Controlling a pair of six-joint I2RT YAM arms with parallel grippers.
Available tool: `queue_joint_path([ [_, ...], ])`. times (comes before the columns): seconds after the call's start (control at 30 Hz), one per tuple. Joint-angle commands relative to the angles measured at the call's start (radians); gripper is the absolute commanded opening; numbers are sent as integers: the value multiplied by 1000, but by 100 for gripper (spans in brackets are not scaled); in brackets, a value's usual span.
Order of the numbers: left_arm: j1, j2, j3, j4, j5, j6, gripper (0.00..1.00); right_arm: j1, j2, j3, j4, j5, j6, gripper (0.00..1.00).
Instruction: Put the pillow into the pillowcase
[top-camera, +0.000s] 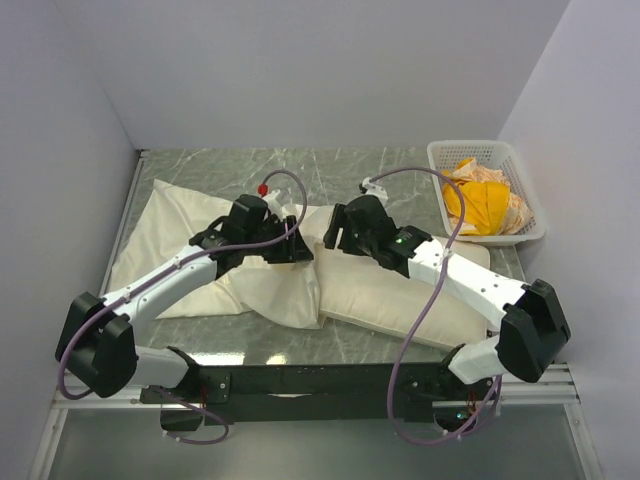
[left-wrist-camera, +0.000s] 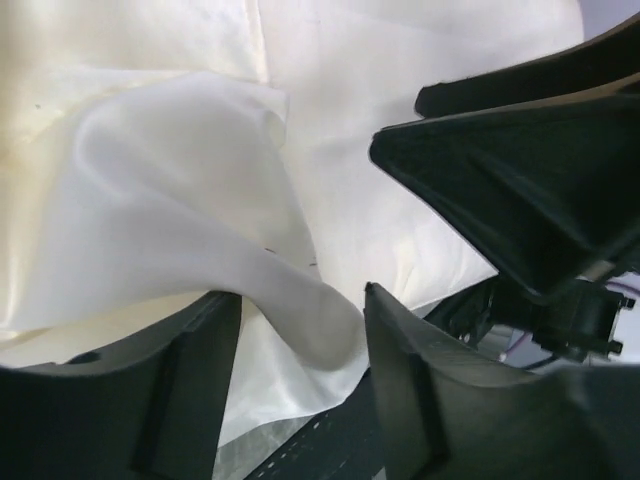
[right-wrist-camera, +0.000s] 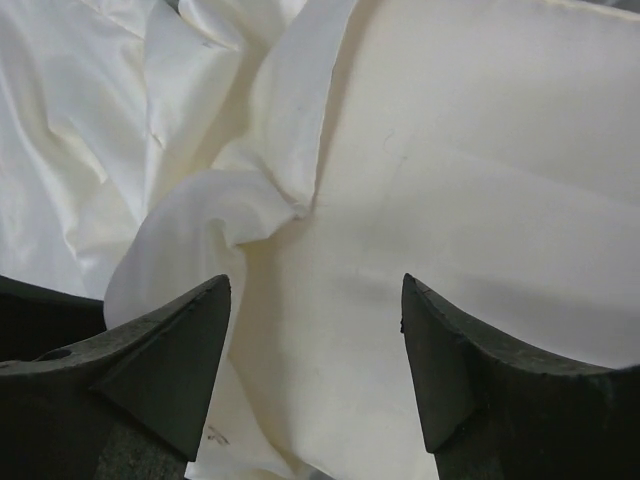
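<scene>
The plump cream pillow lies on the right half of the table. The thin wrinkly pillowcase is spread on the left, its edge bunched against the pillow's left end. Both grippers meet over that seam. My left gripper is open, and in its wrist view a raised fold of pillowcase runs loosely down between the parted fingers. My right gripper stands wide open just above the smooth pillow. The crumpled pillowcase edge lies to its left, and nothing is pinched.
A white basket holding an orange-yellow cloth stands at the back right corner. Walls close in the green marbled table at the back and on both sides. The right arm's black housing sits close beside my left fingers.
</scene>
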Motion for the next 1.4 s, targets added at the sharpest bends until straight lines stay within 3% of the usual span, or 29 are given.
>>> queue_joint_path([
  [0.0,-9,-81,1,32,-131,-12,71,-3,34,-3,17,28,-27,74],
  [0.17,-27,-23,140,-111,-298,35,79,-28,-11,-41,-8,87,-30,75],
  [0.2,-65,21,174,-145,-437,55,80,-57,-56,-49,-35,98,-31,77],
  [0.33,-145,160,329,-280,-665,142,84,-161,-217,-145,-76,112,-30,84],
  [0.57,-270,341,526,-469,-907,209,93,-360,-448,-257,-174,117,-63,96],
  [0.73,-317,294,554,-526,-928,204,97,-500,-515,-337,-197,65,-93,100],
  [1.0,-322,-15,330,-347,-543,190,99,-589,-541,-392,-126,-109,-107,100],
  [1.1,-320,-73,305,-332,-623,187,99,-589,-515,-380,-137,-89,-110,100],
  [1.23,-319,37,446,-408,-710,280,99,-594,-516,-369,-164,-17,-121,100],
  [1.37,-317,302,642,-516,-733,388,99,-606,-542,-351,-198,-8,-126,100],
])
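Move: The pillowcase's mouth lies just under the left hand, about 3 cm to its right, 1 cm back and 5 cm below, with a raised fold still between the fingers. From that hand the pillow's middle is some 24 cm right and 6 cm back. From the right hand, the pillow's middle is about 17 cm right, 9 cm back and 8 cm below; the mouth is 4 cm left and 4 cm back, the white basket some 37 cm right and 15 cm ahead. The pillowcase fold comes free of the left fingers as they spread fully; that hand swings forward about 6 cm, draws back while rolling its left side up, then climbs to some 9 cm above its start. The open right hand leaves the mouth, dips slightly and sweeps about 23 cm right, a little back and down, turning some 30 degrees clockwise, to over the pillow's right half. ##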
